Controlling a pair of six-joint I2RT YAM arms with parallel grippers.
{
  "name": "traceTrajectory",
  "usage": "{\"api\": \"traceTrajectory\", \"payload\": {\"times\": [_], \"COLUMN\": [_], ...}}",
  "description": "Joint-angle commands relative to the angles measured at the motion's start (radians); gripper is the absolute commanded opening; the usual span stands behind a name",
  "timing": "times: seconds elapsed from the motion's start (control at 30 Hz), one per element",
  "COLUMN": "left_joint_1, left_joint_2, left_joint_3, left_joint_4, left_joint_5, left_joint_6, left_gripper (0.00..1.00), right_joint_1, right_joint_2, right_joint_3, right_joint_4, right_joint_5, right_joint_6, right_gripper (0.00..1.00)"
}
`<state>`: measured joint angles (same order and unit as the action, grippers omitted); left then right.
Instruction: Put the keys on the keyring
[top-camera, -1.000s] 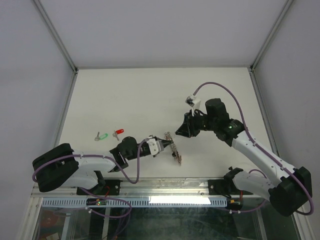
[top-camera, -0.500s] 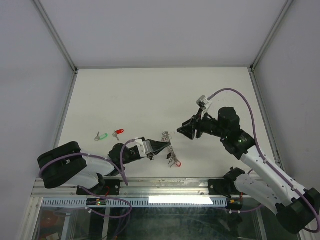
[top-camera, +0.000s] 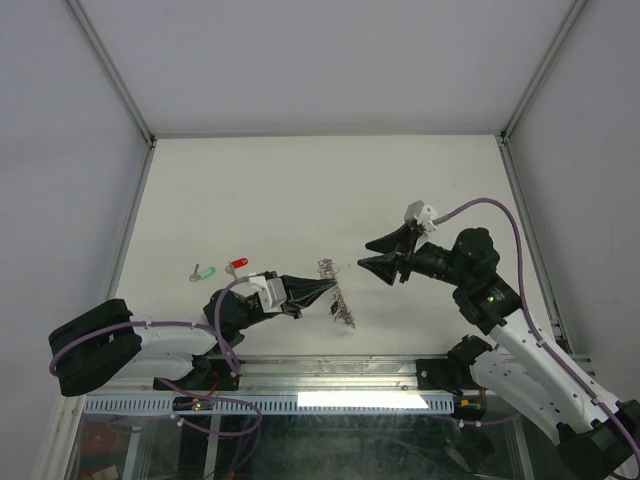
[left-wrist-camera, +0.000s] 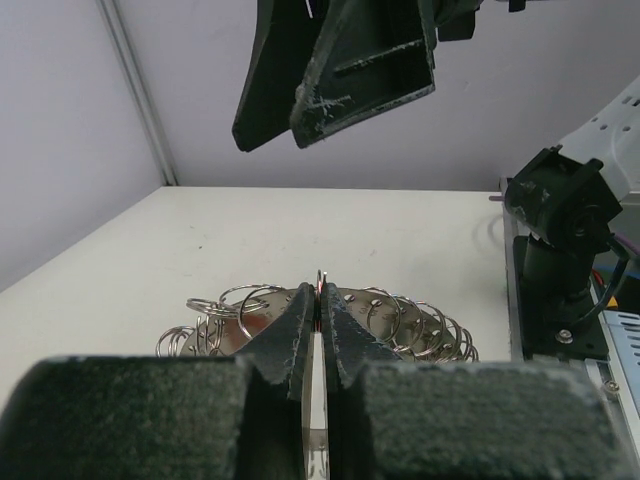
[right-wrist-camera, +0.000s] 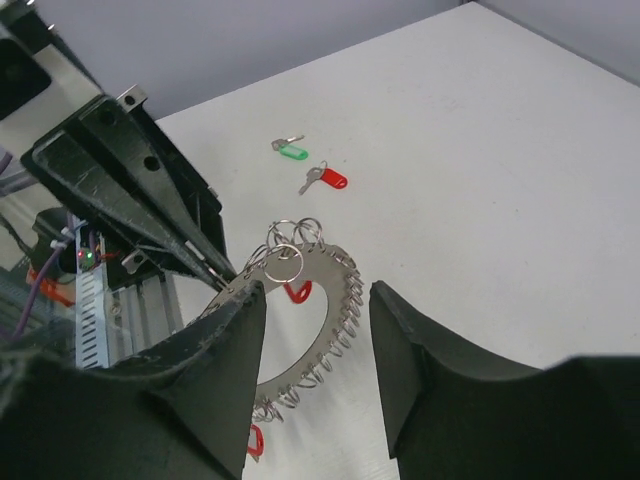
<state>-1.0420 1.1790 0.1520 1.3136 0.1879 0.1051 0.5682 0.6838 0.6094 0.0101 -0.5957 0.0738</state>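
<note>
The keyring (top-camera: 336, 300), a grey metal ring plate fringed with small split rings and a red tag, hangs above the table. My left gripper (top-camera: 327, 288) is shut on its edge. In the left wrist view the fingers (left-wrist-camera: 296, 330) pinch the plate of the keyring (left-wrist-camera: 386, 320) edge-on. My right gripper (top-camera: 365, 256) stands open just right of the ring, holding nothing. From the right wrist, the keyring (right-wrist-camera: 334, 268) shows beyond the open right gripper (right-wrist-camera: 315, 298). The keys lie on the table to the left: green-headed (top-camera: 206, 272) (right-wrist-camera: 292, 151) and red-headed (top-camera: 238, 264) (right-wrist-camera: 330, 179).
The white table (top-camera: 300, 190) is walled on three sides, with a metal rail (top-camera: 320, 372) along its near edge where both arm bases sit. The right arm's base (left-wrist-camera: 560, 250) shows in the left wrist view.
My right gripper has opened and risen, staying just right of the keyring. The left arm has shifted slightly left, still holding the keyring.
</note>
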Motion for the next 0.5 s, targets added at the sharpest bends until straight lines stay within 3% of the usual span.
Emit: {"api": "traceTrajectory", "payload": {"times": [0.0, 0.17, 0.3, 0.47], "left_joint_1": [-0.006, -0.007, -0.007, -0.006], "left_joint_2": [-0.065, -0.117, -0.157, -0.199], "left_joint_3": [0.005, -0.008, -0.021, 0.011], "left_joint_4": [0.029, -0.02, -0.037, -0.144], "left_joint_5": [0.02, 0.077, 0.115, 0.224], "left_joint_6": [-0.023, 0.064, 0.127, 0.19], "left_gripper": [0.0, 0.0, 0.0, 0.0], "right_joint_1": [0.004, 0.043, 0.148, 0.223], "right_joint_2": [-0.014, -0.009, -0.019, -0.004], "right_joint_3": [0.008, 0.042, 0.055, 0.067], "right_joint_4": [0.075, -0.055, -0.167, -0.192], "right_joint_5": [-0.197, -0.324, -0.317, -0.304], "right_joint_6": [-0.16, -0.364, -0.553, -0.641], "right_gripper": [0.48, 0.44, 0.35, 0.27]}}
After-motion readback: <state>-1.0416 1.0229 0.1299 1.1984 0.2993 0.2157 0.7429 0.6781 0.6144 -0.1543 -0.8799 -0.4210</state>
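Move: The right hand's open fingers are making for the keyring, which hangs with its middle roughly 9 cm to their left, about 2 cm nearer the base and some 12 cm lower. The left fingertips on its upper rim stand about 10 cm left of the right hand, 3 cm back and 6 cm lower. From the left hand, the keyring's middle is about 6 cm below, 1 cm ahead and 1 cm right. Right hand sweeps back about 8 cm, swinging 30 degrees counter-clockwise towards the left-held keyring, its fingers narrowing. ##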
